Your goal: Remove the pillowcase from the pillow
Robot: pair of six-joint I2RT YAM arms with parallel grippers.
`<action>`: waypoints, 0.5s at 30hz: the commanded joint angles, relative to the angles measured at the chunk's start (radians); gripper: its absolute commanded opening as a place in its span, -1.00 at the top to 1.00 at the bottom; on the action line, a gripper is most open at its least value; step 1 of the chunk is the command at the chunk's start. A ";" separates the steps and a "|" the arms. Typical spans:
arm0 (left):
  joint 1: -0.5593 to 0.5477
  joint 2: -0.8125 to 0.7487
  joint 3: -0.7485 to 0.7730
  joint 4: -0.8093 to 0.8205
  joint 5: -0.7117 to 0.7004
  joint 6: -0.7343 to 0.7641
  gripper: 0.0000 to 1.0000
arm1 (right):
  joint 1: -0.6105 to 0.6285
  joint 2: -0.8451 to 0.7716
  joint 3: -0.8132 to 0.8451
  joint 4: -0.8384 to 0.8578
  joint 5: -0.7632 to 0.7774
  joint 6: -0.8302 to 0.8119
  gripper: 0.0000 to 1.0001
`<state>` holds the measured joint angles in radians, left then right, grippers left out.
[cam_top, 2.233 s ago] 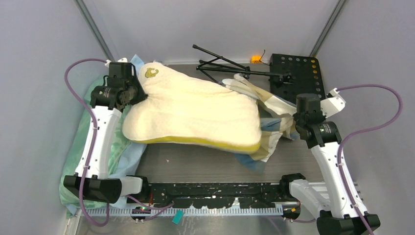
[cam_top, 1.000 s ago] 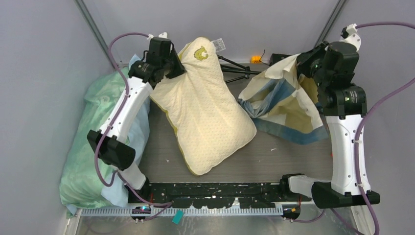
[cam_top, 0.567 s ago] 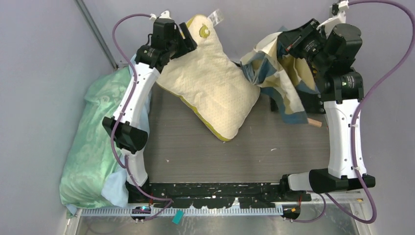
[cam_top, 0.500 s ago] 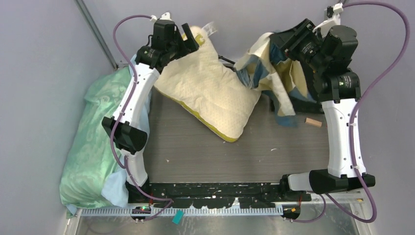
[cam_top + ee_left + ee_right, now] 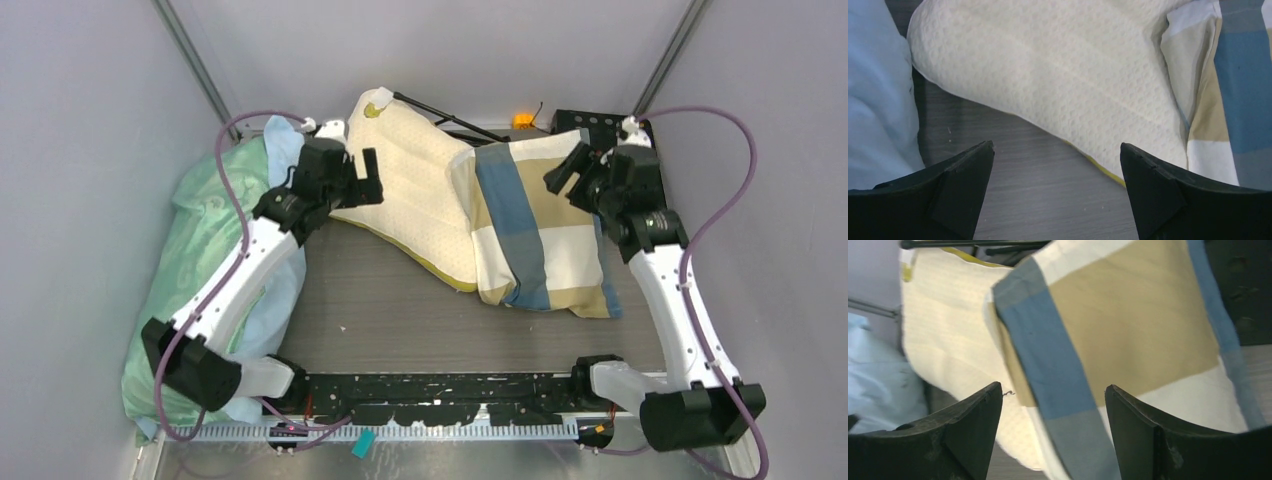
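Observation:
The cream-yellow pillow lies bare at the back middle of the table, its yellow-green edge toward me. The pillowcase, in blue, tan and white blocks, lies flat to its right, with its left edge over the pillow's right end. My left gripper hovers open at the pillow's left side and holds nothing. In the left wrist view the pillow and pillowcase lie beyond the open gripper. My right gripper stands open above the pillowcase's far right part. The right wrist view shows the pillowcase and pillow below that gripper.
A mint-green patterned pillow with light blue cloth fills the left side. A black folded tripod, an orange part and a black perforated plate sit at the back. Grey walls close in on three sides.
Both grippers have opened and let go. The pillow and the pillowcase, held up apart a second ago, now lie on the table. Both arms have come down and toward me.

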<state>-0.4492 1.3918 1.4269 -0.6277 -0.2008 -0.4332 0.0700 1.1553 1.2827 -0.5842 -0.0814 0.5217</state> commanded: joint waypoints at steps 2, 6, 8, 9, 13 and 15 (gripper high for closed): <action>-0.057 -0.189 -0.335 0.236 -0.074 0.019 -1.00 | -0.001 -0.234 -0.347 0.268 0.244 -0.122 -0.59; -0.077 -0.232 -0.498 0.342 -0.082 0.059 -1.00 | -0.002 -0.277 -0.472 0.340 0.328 -0.101 -0.59; -0.076 -0.242 -0.579 0.419 -0.048 0.121 -1.00 | -0.001 -0.255 -0.501 0.357 0.339 -0.108 -0.61; -0.077 -0.243 -0.616 0.460 -0.041 0.148 -1.00 | 0.000 -0.244 -0.523 0.380 0.348 -0.115 -0.61; -0.069 -0.226 -0.729 0.605 -0.115 0.202 -1.00 | -0.001 -0.237 -0.658 0.559 0.406 -0.125 -0.61; -0.044 -0.208 -0.768 0.662 -0.141 0.215 -1.00 | 0.000 -0.237 -0.720 0.654 0.418 -0.151 -0.61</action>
<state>-0.5209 1.1736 0.7006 -0.2089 -0.2676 -0.2913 0.0696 0.9188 0.6491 -0.1768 0.2485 0.4168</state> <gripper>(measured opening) 0.996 0.803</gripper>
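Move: My left hand is open and high, just short of the pillow's near edge. The pillow's middle lies about 17 cm ahead, 7 cm to the right and 22 cm below; the green pillow is some 38 cm to the left and 7 cm back. My open right hand hangs over the pillowcase, whose middle is about 7 cm straight ahead and 28 cm below. From that hand the pillow is 17 cm ahead and 30 cm left, the black plate 24 cm ahead and 21 cm right. I draw both empty hands back and down, fingers staying open. My left hand first eases back from the pillow, then sinks beside its near edge over bare table, about 16 cm down and 6 cm back in all. My right hand sinks some 13 cm above the pillowcase while sliding 6 cm right and slightly back, turning clockwise with its left side dipping. ##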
